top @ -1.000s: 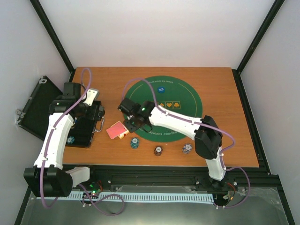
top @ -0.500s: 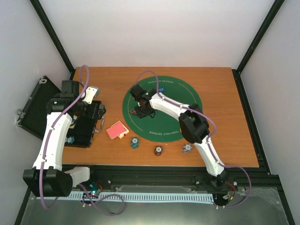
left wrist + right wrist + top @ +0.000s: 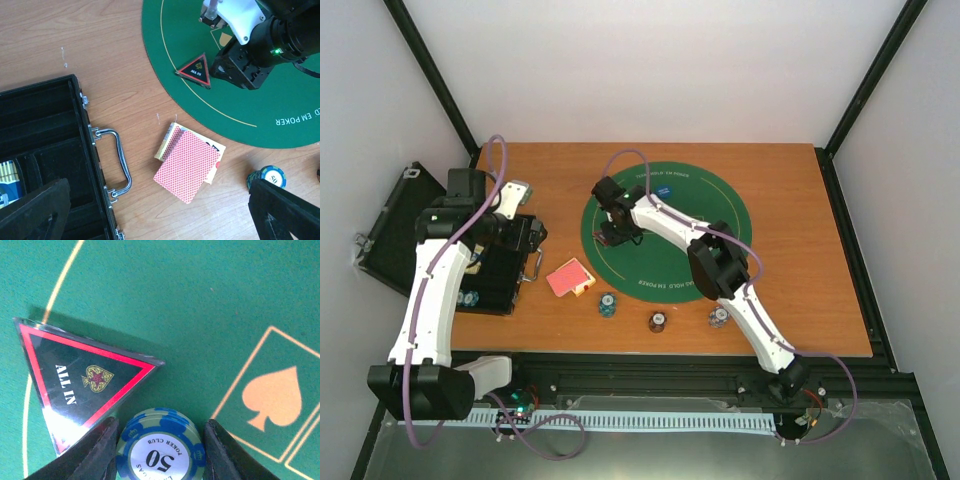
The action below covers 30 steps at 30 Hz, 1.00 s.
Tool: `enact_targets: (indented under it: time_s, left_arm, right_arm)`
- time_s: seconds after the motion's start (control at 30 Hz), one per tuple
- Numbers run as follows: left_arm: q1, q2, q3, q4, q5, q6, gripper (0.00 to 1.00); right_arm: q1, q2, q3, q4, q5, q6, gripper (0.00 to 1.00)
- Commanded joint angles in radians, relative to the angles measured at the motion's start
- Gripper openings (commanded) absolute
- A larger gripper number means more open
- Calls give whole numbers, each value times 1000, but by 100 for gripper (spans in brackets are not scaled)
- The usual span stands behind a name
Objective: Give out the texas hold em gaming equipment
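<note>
My right gripper [image 3: 161,450] is shut on a short stack of blue and green striped poker chips [image 3: 162,452] marked 50, low over the green round mat [image 3: 720,215]. Just left of the chips a black red-edged triangle marker [image 3: 80,380] reading ALL IN lies flat on the mat. Red-backed playing cards [image 3: 187,165] lie on the wood between the mat and the case. My left gripper [image 3: 160,220] hangs open above them, nothing between its fingers. Three more chip stacks [image 3: 608,304] [image 3: 658,322] [image 3: 719,317] stand near the front edge. A blue button disc [image 3: 663,191] rests on the mat.
The black hinged case [image 3: 45,130] lies open at the left, its metal handle [image 3: 112,160] toward the cards. A few chips [image 3: 7,180] show inside it. Bare wooden table [image 3: 800,250] stretches to the right of the mat.
My right arm moved across the mat and down, carrying the chip stack to the triangle marker. The left arm shifted slightly.
</note>
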Motion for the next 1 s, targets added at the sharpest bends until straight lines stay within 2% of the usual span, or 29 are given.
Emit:
enact_targets:
  time_s: [0.0, 0.2, 0.37, 0.43, 0.57, 0.73, 0.97]
  left_arm:
    - [4, -17, 42, -23, 17, 21, 100]
    - [4, -24, 31, -23, 14, 27, 100]
    - [4, -26, 26, -26, 16, 21, 100]
    - [4, -30, 28, -29, 18, 20, 100]
    - [5, -30, 32, -37, 28, 12, 100]
    - [4, -42, 28, -42, 37, 7, 100]
    - [5, -74, -32, -25, 22, 31, 100]
  right_arm:
    - [3, 52, 59, 3, -45, 10, 29]
    - [5, 42, 54, -9, -34, 17, 31]
    - [3, -21, 31, -21, 4, 16, 58]
    - [4, -69, 15, -21, 15, 14, 64]
    - [25, -177, -3, -39, 89, 8, 68]
    - [100, -359, -206, 9, 109, 41, 69]
    - [298, -558, -538, 131, 95, 148, 84]
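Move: The right hand holds the blue 50 chip at the green mat; its spot lies about 1 cm to the left and 1 cm below the hand point. The all-in triangle is some 5 cm left and 1 cm ahead, the spade square 4 cm ahead and 3 cm right. The remaining blue stack stands about 17 cm back and 4 cm left. From the idle left hand, the chip's spot is roughly 14 cm ahead, 23 cm right and 23 cm below. Leftward first, by barely 1 cm at mat level, the right hand shifts the held chip towards the all-in triangle, its left finger pushing the triangle along; then it pauses and opens to let go of the chip. Fingers still widening, it rises about 13 cm, quickening and drawing back some 11 cm towards the remaining blue stack, fingertips tilting about 10 degrees forward. ##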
